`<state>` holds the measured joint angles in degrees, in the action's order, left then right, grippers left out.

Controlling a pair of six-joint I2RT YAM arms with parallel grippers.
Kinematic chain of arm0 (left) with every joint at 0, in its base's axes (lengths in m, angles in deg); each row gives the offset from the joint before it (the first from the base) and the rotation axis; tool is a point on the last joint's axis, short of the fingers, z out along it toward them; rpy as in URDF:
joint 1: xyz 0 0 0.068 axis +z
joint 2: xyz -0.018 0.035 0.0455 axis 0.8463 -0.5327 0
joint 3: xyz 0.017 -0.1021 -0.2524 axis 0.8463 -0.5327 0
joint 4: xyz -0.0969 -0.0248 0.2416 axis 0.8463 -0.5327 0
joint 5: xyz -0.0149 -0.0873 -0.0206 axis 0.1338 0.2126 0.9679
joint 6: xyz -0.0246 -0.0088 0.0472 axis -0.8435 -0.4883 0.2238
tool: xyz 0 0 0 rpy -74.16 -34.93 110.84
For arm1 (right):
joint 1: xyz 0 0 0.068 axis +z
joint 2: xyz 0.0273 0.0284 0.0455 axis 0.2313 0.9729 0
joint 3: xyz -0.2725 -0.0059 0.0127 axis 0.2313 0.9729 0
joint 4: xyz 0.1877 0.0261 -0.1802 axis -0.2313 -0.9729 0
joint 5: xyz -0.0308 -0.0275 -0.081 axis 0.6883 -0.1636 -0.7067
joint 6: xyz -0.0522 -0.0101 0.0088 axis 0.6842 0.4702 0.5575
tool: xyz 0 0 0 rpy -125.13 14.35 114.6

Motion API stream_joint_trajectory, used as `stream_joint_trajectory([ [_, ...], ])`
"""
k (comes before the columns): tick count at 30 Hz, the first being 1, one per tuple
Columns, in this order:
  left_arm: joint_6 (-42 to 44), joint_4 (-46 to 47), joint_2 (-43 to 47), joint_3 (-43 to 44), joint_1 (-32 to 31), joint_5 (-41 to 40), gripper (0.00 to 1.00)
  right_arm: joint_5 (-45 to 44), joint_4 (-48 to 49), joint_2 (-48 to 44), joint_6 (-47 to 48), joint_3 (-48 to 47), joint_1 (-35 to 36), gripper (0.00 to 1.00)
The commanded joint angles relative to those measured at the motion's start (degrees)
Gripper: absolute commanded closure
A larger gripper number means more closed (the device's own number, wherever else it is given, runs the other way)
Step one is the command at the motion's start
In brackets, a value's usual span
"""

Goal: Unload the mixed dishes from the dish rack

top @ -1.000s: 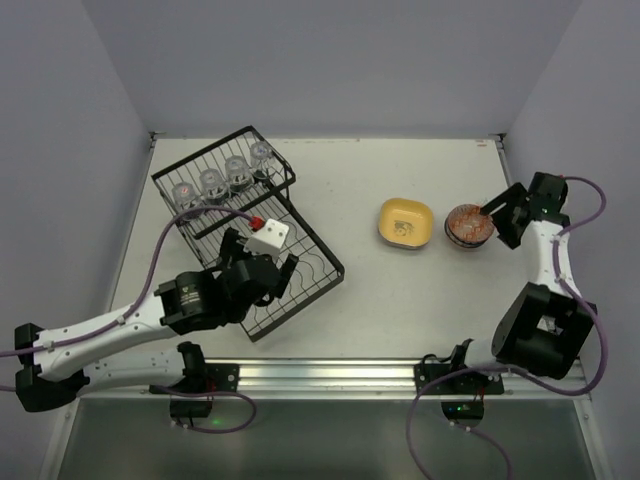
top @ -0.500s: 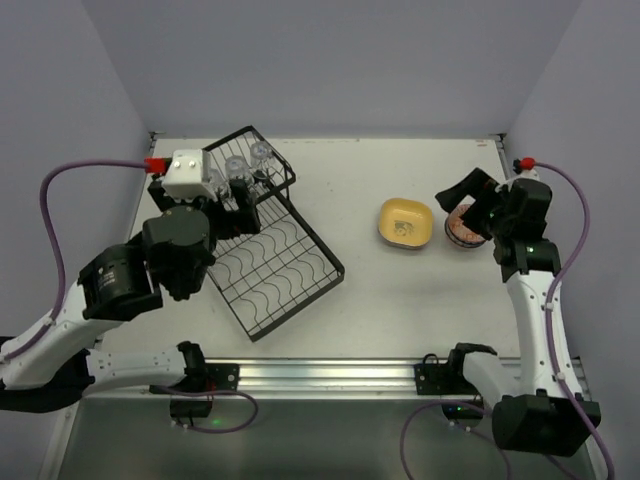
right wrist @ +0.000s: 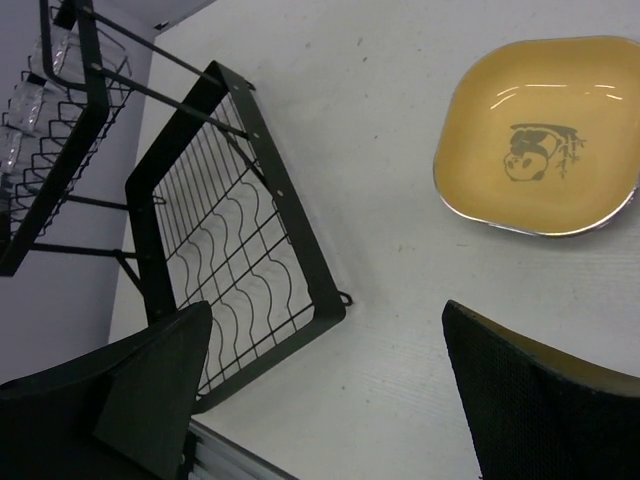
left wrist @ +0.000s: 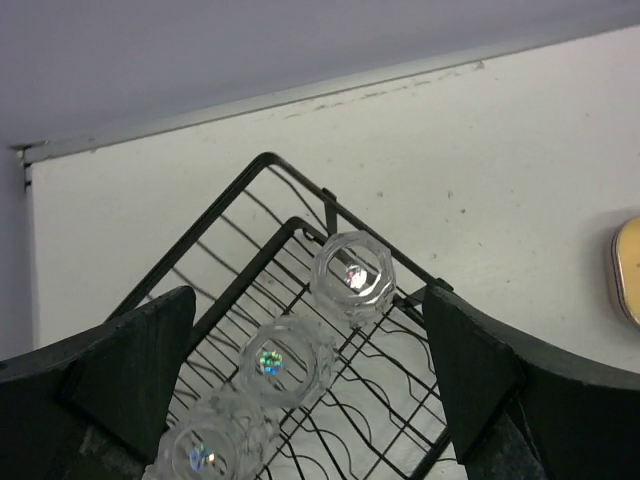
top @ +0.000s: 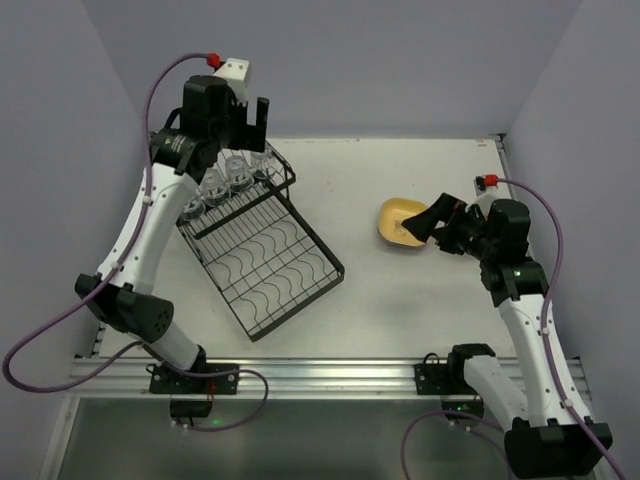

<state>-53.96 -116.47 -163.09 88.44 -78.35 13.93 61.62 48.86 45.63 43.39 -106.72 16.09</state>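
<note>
The black wire dish rack [top: 268, 262] lies at the left of the table. Its deeper basket [top: 232, 190] holds a row of several clear glass cups [top: 226, 176], and no dishes show in the flat tray part. My left gripper [top: 246, 126] hangs open high above the basket. In its wrist view, three cups [left wrist: 283, 360] lie below the left gripper [left wrist: 305, 372]. A yellow rounded-square plate [top: 399, 222] with a panda picture [right wrist: 538, 153] sits on the table. My right gripper [top: 437, 226] hovers open over its right side, holding nothing.
The rack's flat tray [right wrist: 232, 262] points toward the near table edge, where a metal rail [top: 330, 375] runs. Grey walls close in the back and both sides. The right arm's body covers the table just right of the plate.
My left arm swung up from over the flat tray to above the basket at the back. My right gripper opened, left the red-brown bowl and moved left over the plate.
</note>
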Motion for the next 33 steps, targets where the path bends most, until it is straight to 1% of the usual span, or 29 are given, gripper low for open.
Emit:
stream_joint_trajectory([
  [1, 11.6, 3.3, -2.3, 5.3, 4.3, 23.8, 0.0, 5.4, 2.5, 0.5, 0.3, 1.2, 0.2, 0.01],
  [3, 16.0, 4.2, -3.4, 4.8, 4.6, 24.9, 0.0, 6.3, 2.4, 0.5, 1.3, 2.0, 0.2, 0.01],
  [5, 18.0, 4.3, -4.1, 4.7, 5.0, 26.1, 0.0, 6.9, 2.6, 0.1, 1.7, 2.6, 0.2, 0.01],
  [7, 20.4, 3.5, -5.2, 5.2, 5.9, 29.5, 0.0, 7.5, 2.7, -0.1, 2.1, 2.8, 0.2, 0.01],
  [8, 21.4, 1.4, -7.4, 6.7, 6.6, 30.0, 0.0, 8.2, 2.8, -0.2, 2.1, 2.7, 0.2, 0.01],
  [10, 21.9, -1.2, -9.4, 7.3, 7.3, 31.0, 0.0, 9.0, 2.9, -0.3, 2.3, 2.2, 0.1, 0.01],
  [14, 22.7, -0.8, -10.3, 4.9, 7.9, 34.0, 0.0, 9.2, 1.2, -0.5, 3.6, 0.9, 0.2, 0.01],
  [16, 22.8, -0.8, -11.5, 4.0, 7.9, 32.2, 0.0, 9.3, 0.8, -0.6, 3.7, 0.5, 0.2, 0.01],
  [20, 22.9, -1.5, -13.7, 3.8, 8.2, 32.2, 0.0, 10.2, 1.4, -1.4, 3.3, 0.7, 0.2, 0.01],
  [21, 22.7, -1.5, -14.0, 3.8, 8.2, 32.6, 0.02, 10.5, 1.4, -1.5, 3.2, 0.7, 0.2, 0.01],
  [25, 22.7, -1.8, -16.0, 4.3, 8.3, 32.8, 0.12, 11.1, 1.6, -1.8, 3.2, 0.6, 0.2, 0.01],
  [26, 22.7, -1.9, -16.1, 4.6, 8.3, 32.6, 0.2, 11.0, 1.6, -1.9, 3.3, 0.6, 0.2, 0.01],
  [27, 22.7, -2.2, -16.3, 4.7, 8.4, 32.4, 0.23, 11.0, 1.5, -1.9, 3.4, 0.6, 0.2, 0.01],
  [31, 22.8, -2.3, -16.3, 4.3, 8.4, 31.9, 0.26, 11.1, 1.5, -1.8, 3.6, 0.4, 0.1, 0.01],
  [33, 22.9, -1.9, -16.4, 3.9, 8.4, 31.4, 0.32, 11.3, 1.7, -1.6, 3.5, 0.4, 0.2, 0.01],
])
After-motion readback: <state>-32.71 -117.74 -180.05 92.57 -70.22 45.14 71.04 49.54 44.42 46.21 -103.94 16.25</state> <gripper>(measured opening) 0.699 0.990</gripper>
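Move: The left hand, wide open, is above the upper tier of the rack; the glass at the row's far right end is about 6 cm ahead of it, 3 cm to its right and 14 cm below. The next glass in the row stands some 2 cm ahead and 3 cm to the hand's left, the third about 2 cm back and 9 cm left, both also 14 cm below. From the right hand, the far-right glass is roughly 19 cm ahead, 38 cm left and 2 cm lower. The left hand first swings its wrist some 30 degrees clockwise while easing forward and to its right to line up with the far-right glass, then sinks about 10 cm in all, still creeping forward and tipping its fingertips down, and begins to close from wide open so that its fingers come down on either side of the glass's upper end; whether they touch it can't be seen. Over by the yellow dish the right hand, empty and open, only drifts a few centimetres back and to its left, turning slightly counter-clockwise. ##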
